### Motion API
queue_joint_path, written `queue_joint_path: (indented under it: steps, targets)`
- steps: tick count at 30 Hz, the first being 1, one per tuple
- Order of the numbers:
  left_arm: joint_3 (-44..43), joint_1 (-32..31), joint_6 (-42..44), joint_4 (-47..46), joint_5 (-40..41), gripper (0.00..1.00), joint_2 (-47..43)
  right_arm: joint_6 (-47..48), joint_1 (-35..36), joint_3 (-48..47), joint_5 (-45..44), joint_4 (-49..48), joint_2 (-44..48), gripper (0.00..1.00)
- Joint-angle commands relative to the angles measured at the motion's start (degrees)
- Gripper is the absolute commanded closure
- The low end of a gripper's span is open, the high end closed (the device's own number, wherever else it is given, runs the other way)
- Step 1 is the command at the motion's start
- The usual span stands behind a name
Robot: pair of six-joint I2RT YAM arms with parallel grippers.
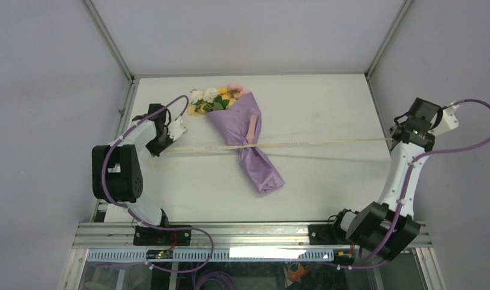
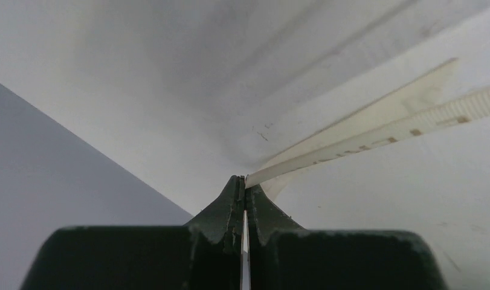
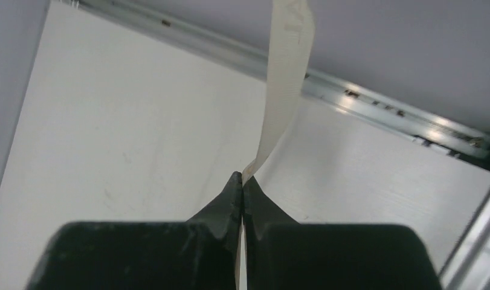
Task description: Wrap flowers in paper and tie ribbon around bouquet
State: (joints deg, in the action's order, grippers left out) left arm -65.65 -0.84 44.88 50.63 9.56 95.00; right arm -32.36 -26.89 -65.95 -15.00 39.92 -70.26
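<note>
The bouquet (image 1: 245, 142) lies on the table, a lilac-purple paper (image 1: 254, 160) cone with yellow, pink and white flowers (image 1: 213, 98) at its upper-left end. A cream ribbon (image 1: 315, 143) crosses the cone's narrow middle and stretches taut to both sides. My left gripper (image 1: 154, 151) is shut on the ribbon's left end (image 2: 327, 154), which runs up from the tips. My right gripper (image 1: 392, 141) is shut on the right end (image 3: 284, 84), rising from between its fingertips.
The white table (image 1: 327, 181) is bounded by grey walls and metal corner rails (image 1: 112, 45). A metal rail (image 3: 375, 99) runs along the table edge in the right wrist view. Cables loop from both arms.
</note>
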Motion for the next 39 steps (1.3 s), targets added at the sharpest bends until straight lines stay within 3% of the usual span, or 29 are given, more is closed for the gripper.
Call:
queue_joint_path:
  steps: [1, 6, 12, 30, 34, 39]
  targets:
    - [10.22, 3.06, 15.39, -18.85, 15.26, 1.0, -2.14, 6.28, -5.24, -0.47, -12.01, -1.14, 8.44, 1.0]
    - [6.77, 6.3, 15.85, -23.28, 18.73, 1.0, 1.46, 9.94, -5.54, 1.16, -16.95, -2.1, 8.92, 1.0]
    - [-1.95, 14.74, 14.99, -19.77, 16.11, 1.0, 3.5, 12.11, -5.54, 0.93, -18.75, -3.36, 6.66, 1.0]
    - [-2.08, 23.65, 15.46, -18.53, 11.65, 1.0, 6.71, 14.03, -4.99, 1.84, -17.71, -4.94, 1.46, 1.0]
    - [-5.56, 20.85, 7.6, -3.78, 1.64, 1.0, 3.56, 19.25, 13.01, 1.3, -22.81, -2.54, 0.21, 1.0]
    - [-14.99, 9.71, -4.49, 18.86, -16.21, 1.0, -3.02, 14.84, 30.27, -1.48, -12.86, -4.24, 2.84, 1.0]
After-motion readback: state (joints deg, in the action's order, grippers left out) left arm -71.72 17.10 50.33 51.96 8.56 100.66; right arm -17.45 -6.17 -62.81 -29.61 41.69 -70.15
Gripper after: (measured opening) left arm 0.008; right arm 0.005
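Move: The ribbon's crossing at the bouquet's waist lies about 33 cm to the left gripper's right, 4 cm farther out and 4 cm lower. From that gripper the flower heads are roughly 23 cm to the right and 22 cm ahead, and the wrapped stem end some 42 cm right and 14 cm back. The same crossing is about 46 cm to the right gripper's left, 4 cm ahead and 17 cm below. Keep both grippers shut on the ribbon ends. Haul the left gripper away from the bouquet, about 12 cm to its left with a short dip, easing back right and up at the end. Meanwhile draw the right gripper back some 6 cm, rising then sinking, hold it there as it creeps down, then swing it forward and left about 8 cm, turning counter-clockwise, to slacken its ribbon. ##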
